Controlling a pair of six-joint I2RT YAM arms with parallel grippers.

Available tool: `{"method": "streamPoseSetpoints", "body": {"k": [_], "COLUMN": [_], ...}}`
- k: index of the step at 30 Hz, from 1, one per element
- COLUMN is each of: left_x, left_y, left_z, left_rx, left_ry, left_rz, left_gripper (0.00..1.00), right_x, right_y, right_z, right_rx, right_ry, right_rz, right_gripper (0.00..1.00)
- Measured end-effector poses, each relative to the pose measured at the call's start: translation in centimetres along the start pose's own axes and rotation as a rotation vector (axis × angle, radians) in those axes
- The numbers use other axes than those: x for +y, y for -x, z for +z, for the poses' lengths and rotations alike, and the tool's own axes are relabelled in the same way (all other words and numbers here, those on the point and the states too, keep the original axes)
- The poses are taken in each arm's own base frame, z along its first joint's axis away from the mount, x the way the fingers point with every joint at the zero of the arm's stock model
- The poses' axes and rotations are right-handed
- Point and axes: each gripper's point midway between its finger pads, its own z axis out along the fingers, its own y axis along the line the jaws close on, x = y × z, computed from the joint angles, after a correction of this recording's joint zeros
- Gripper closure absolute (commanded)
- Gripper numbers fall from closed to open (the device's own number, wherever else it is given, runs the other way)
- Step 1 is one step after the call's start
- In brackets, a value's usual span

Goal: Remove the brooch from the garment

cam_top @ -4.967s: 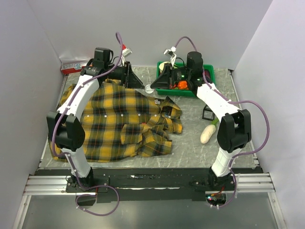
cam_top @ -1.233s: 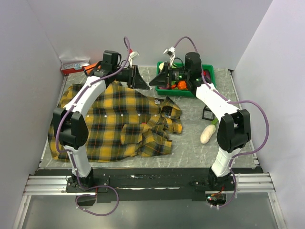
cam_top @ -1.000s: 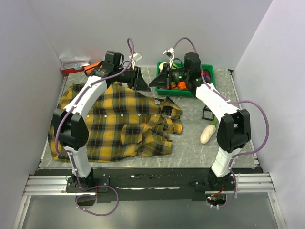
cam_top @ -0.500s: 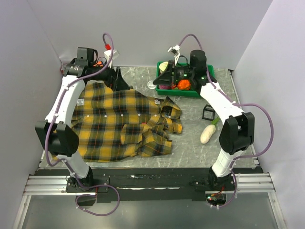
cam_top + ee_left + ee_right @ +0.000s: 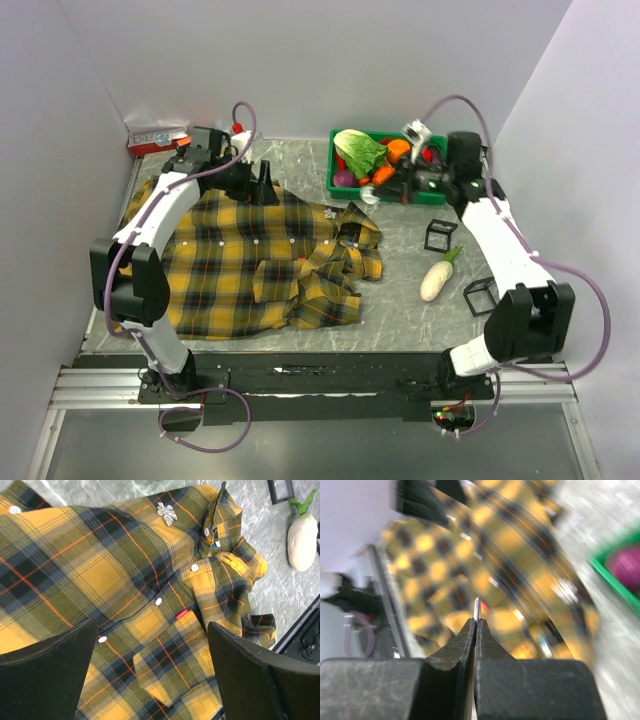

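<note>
The garment (image 5: 240,265), a yellow-and-black plaid shirt, lies spread on the left half of the table. It fills the left wrist view (image 5: 125,590). The brooch (image 5: 166,514), a small silvery flower, sits on the shirt near the collar. From above it shows as a pale speck (image 5: 329,213). My left gripper (image 5: 264,186) hangs open and empty above the shirt's upper part, its jaws (image 5: 152,680) wide apart over the chest pocket. My right gripper (image 5: 378,190) is in front of the green bin, away from the shirt. Its jaws (image 5: 476,617) are pressed together with a thin pale sliver between the tips.
A green bin (image 5: 334,165) of vegetables stands at the back. A white radish (image 5: 435,280) and two black cube frames (image 5: 438,235) (image 5: 480,297) lie on the right. A red-and-white box (image 5: 155,137) sits at the back left. The radish (image 5: 302,535) also shows in the left wrist view.
The right arm swung right, from the middle to the front of the bin. The left arm drew back left, then came over the shirt's upper part. The brooch stayed on the shirt.
</note>
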Motion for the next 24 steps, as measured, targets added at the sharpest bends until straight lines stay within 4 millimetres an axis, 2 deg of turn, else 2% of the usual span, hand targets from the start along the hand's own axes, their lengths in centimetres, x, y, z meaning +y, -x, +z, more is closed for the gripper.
{"method": "streamPoseSetpoints", "body": {"k": [2,5,10,13,16,20,24], "left_x": [-0.3,-1.8,-3.5,-3.4,-3.1,-3.1,-3.4], "left_y": [-0.3,-0.5,-0.9,-0.9,-0.7,-0.1,1.3], "left_z": [0.7,1.6,2.3,2.3,2.2,2.0,1.6], "left_rx": [0.013,0.030,0.045,0.044,0.041,0.027,-0.003], "left_ry": [0.004,-0.014,-0.043,-0.036,-0.024,-0.021,-0.022], "left_rz": [0.000,0.022,0.048,0.048,0.046,0.053,0.071], "left_gripper": [0.03,0.03,0.02,0.02,0.02,0.02,0.02], "right_x": [-1.6,-3.4,-6.1,-8.7,-10.7,-11.0,-8.8], "right_y": [-1.7,-4.4,-8.9,-11.6,-13.2,-15.3,-18.3], "right_z": [-1.7,-4.1,-7.6,-11.1,-15.4,-20.7,-26.8], "right_rx": [0.028,0.095,0.239,0.312,0.373,0.445,0.533], "right_ry": [-0.093,-0.221,-0.352,-0.451,-0.552,-0.659,-0.787], "right_rz": [-0.001,-0.035,-0.104,-0.091,-0.087,-0.112,-0.130], "right_gripper": [1.00,1.00,1.00,1.00,1.00,1.00,1.00]}}
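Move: The right gripper holds the round brooch high up; the near black stand, on the side it is bound for, lies about 25 cm to its right, 13 cm back and 27 cm below. At that same table level the radish lies 16 cm right and 7 cm back of it, the far black stand 19 cm right and 4 cm ahead. From the empty left gripper, the flower brooch still on the garment is some 15 cm right, 5 cm ahead and 18 cm down. Swing the right gripper fast to the right, about 29 cm, sinking and drawing back some 12 cm each, towards the near black stand. Keep its fingers shut on the round brooch and roll them from pointing left to steeply down. Ease the open left gripper about 4 cm to the right above the garment, towards the flower brooch, without touching down. ##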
